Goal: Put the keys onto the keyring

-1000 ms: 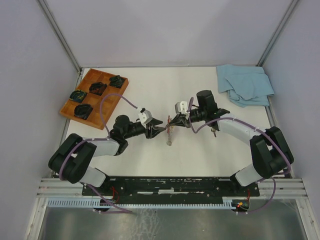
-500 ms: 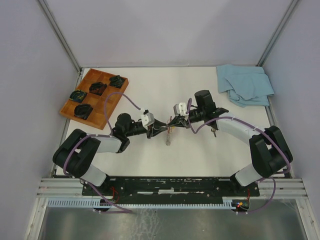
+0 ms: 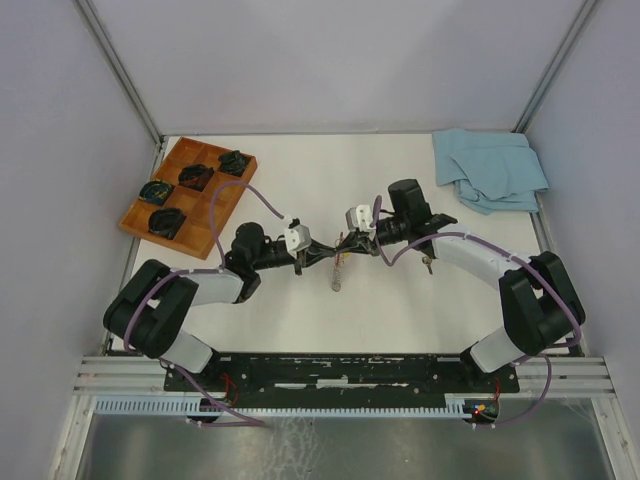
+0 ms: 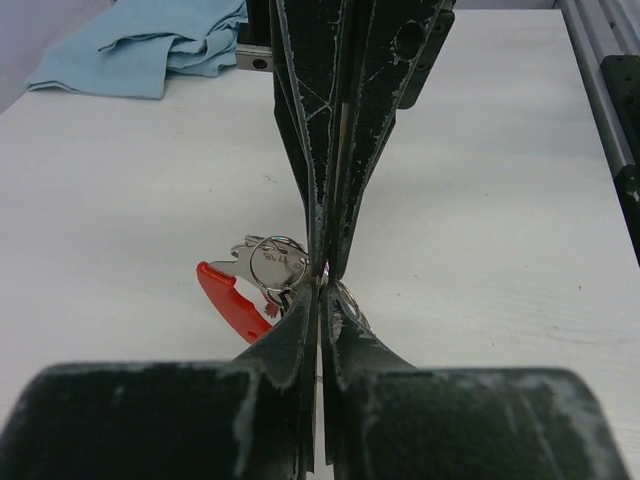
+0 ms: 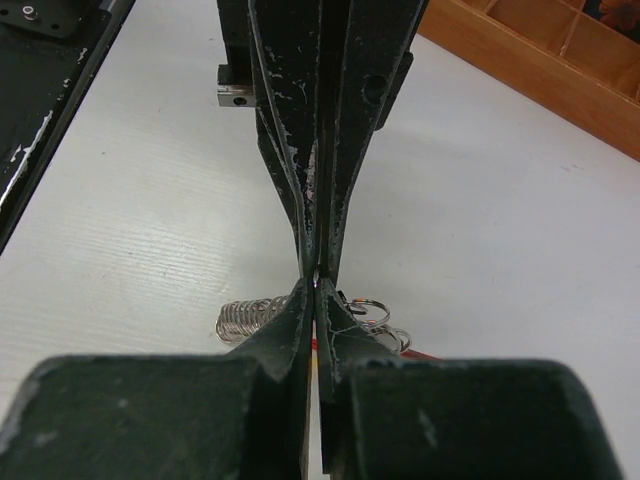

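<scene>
Both grippers meet tip to tip over the middle of the table. My left gripper is shut, with a thin bit of metal of the keyring pinched at its tips. Opposite it, my right gripper is also shut on the keyring. Beside the left tips a silver key sits on a small ring, above the red strap. The right wrist view shows the silver coiled spring and small rings below the tips. Another small key lies on the table by the right arm.
A wooden tray holding several black coiled items stands at the back left. A blue cloth lies crumpled at the back right. Purple cables loop from both wrists.
My left gripper has moved right up to the right gripper's tips and shut there. The right gripper has stayed shut and nearly still.
</scene>
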Robot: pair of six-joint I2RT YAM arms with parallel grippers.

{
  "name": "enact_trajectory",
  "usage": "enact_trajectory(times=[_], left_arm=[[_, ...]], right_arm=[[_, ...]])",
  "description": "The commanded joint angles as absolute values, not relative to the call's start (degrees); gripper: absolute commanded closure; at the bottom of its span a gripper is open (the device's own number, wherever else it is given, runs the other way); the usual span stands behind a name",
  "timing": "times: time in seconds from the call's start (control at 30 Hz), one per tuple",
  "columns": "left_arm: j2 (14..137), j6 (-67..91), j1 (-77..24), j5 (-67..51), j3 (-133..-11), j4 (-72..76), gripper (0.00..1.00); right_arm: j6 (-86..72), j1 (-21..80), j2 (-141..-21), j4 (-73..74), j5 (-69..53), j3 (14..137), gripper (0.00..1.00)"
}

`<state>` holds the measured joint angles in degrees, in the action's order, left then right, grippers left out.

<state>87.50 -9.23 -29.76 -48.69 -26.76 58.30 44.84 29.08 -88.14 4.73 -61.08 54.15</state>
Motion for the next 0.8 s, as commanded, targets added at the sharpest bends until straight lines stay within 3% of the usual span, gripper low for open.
enact_trajectory(times=[0.0, 0.13, 0.27, 0.53, 0.77], left_arm=[[81.9, -16.2, -30.2, -45.5, -29.2, 49.3, 0.97], [75.7, -24.7, -33.2, -36.7, -34.3, 27.3, 0.97], [73.0, -25.9, -35.4, -30.6, -39.2, 15.3, 0.97], [74.0, -28.3, -42.8, -16.6, -49.3, -3.3, 0.97], [76.5, -27.0, -45.7, -13.6, -54.2, -11.1, 0.97]], right_arm=[[45.7, 29.5, -87.1, 9.2, -59.1, 55.6, 0.92], [43.9, 29.5, -83.2, 7.6, -54.6, 52.4, 0.76], [41.8, 29.5, -78.5, 4.5, -47.4, 48.6, 0.63], [33.7, 29.5, -73.2, -7.2, -41.7, 41.2, 0.60], [26.8, 29.4, -75.7, -26.8, -42.6, 34.5, 0.61]])
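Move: The keyring is pinched at both hands' fingertips, which meet nose to nose, so it lies about at either hand point. From the left hand, the wire coil hangs some 3 cm back and 3 cm below, neither left nor right; the red piece sits about 2 cm ahead, level sideways and 3 cm down. A loose key lies on the table roughly 19 cm to its right, about level fore and aft, around 12 cm lower. Backing off to its right by about 3.5 cm, then sinking a little, the right hand opens its fingers to let go of the keyring and swings some 20 degrees clockwise. The left finishes closing on the keyring and keeps hold, rising 2 cm and tipping its fingers down some 30 degrees. ##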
